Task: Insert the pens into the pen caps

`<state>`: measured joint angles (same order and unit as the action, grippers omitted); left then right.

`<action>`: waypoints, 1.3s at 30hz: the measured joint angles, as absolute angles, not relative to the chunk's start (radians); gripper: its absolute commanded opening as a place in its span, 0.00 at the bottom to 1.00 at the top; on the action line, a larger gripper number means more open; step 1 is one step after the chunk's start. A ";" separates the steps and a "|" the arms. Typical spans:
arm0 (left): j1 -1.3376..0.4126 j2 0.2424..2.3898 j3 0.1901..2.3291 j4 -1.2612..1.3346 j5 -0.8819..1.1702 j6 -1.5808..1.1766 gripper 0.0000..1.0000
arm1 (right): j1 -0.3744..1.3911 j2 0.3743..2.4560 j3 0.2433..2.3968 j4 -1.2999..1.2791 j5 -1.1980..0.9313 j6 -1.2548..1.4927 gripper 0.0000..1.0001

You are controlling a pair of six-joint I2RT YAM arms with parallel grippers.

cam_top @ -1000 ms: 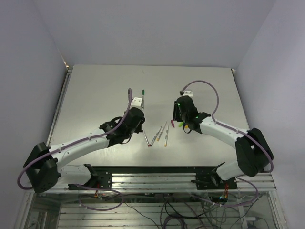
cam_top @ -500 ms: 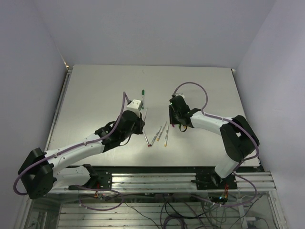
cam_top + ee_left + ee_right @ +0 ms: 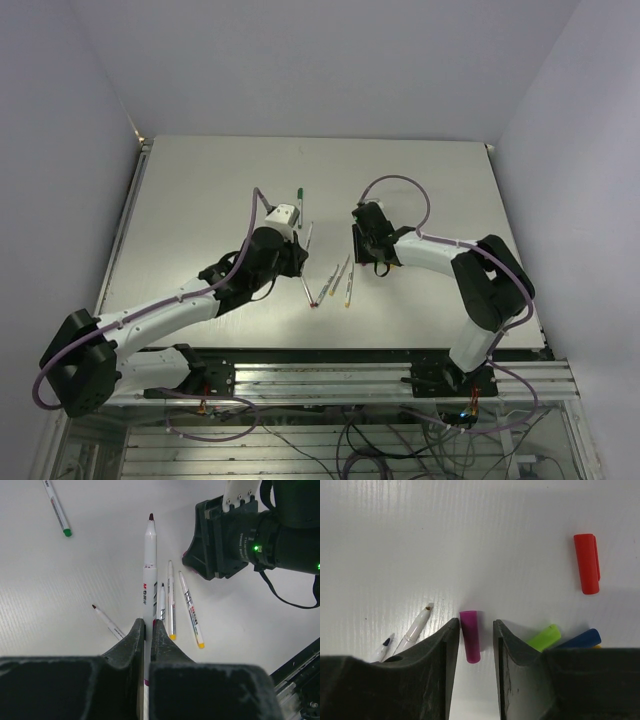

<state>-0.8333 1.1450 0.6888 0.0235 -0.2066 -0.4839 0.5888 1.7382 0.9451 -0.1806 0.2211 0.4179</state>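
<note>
My left gripper [image 3: 148,623] is shut on a white pen [image 3: 150,575] with a dark magenta tip, held above the table and pointing away from me. Below it lie several more pens [image 3: 171,605], and a green-ended pen [image 3: 56,507] lies apart at the far left. My right gripper [image 3: 476,622] stands open and low over the table, its fingers either side of a lying magenta pen cap [image 3: 470,636]; a gap shows on the cap's right. Red [image 3: 587,562], green [image 3: 543,637] and blue [image 3: 581,639] caps lie to the right. In the top view the left gripper [image 3: 303,240] and right gripper [image 3: 368,250] face each other.
Two pen tips, one reddish [image 3: 416,626] and one blue [image 3: 383,645], lie just left of the right gripper's left finger. The right wrist's black housing [image 3: 225,535] hangs close beyond the held pen's tip. The table's near edge [image 3: 300,660] runs at the lower right.
The right arm has swung left and come down over the magenta cap, its jaws narrowing a little. The left arm has barely shifted, still holding its pen.
</note>
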 measured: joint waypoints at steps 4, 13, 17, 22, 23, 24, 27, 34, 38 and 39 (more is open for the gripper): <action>-0.822 1.151 0.679 0.029 -0.190 -0.489 0.07 | 0.589 1.748 0.955 -0.185 0.224 0.418 0.25; -0.803 1.153 0.670 0.034 -0.169 -0.498 0.07 | 0.589 1.753 0.962 -0.188 0.232 0.426 0.00; -0.799 1.153 0.665 0.041 -0.160 -0.501 0.07 | 0.589 1.753 0.962 -0.187 0.232 0.426 0.00; -0.794 1.169 0.657 0.058 -0.145 -0.505 0.07 | 0.589 1.738 0.960 -0.181 0.240 0.424 0.00; -0.794 1.174 0.657 0.059 -0.144 -0.504 0.07 | 0.589 1.721 0.953 -0.173 0.243 0.421 0.00; -0.794 1.177 0.657 0.060 -0.141 -0.503 0.07 | 0.589 1.694 0.944 -0.161 0.245 0.418 0.00; -0.794 1.180 0.657 0.064 -0.134 -0.494 0.07 | 0.589 1.560 0.898 -0.096 0.248 0.408 0.00; -0.793 1.179 0.657 0.118 -0.103 -0.479 0.07 | 0.588 1.293 0.795 0.144 0.227 0.403 0.00; -0.791 1.179 0.657 0.184 -0.047 -0.483 0.07 | 0.588 1.194 0.690 0.294 0.195 0.412 0.00; -0.791 1.179 0.656 0.205 -0.028 -0.487 0.07 | 0.588 1.171 0.659 0.342 0.186 0.420 0.00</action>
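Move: The magenta cap lies on the table right at the right fingertips, directly between them. From it, the light green cap is about 5 cm to the right and level, the dark blue one about 8 cm right and level, and the red one some 6 cm right and 5 cm farther out. From the left gripper, which already holds an uncapped pen, the magenta cap lies roughly 7 cm ahead, 16 cm right and 15 cm below. Shut the right fingers on the magenta cap where it lies, then lift it fast and nearly straight up, about 20 cm, tipping the fingers up some 40 degrees towards level and raising the hand's left side. Keep the pen gripped in the left hand, letting it sink a little, then bring it up about 3 cm and 2–3 cm to the right, towards the cap. ##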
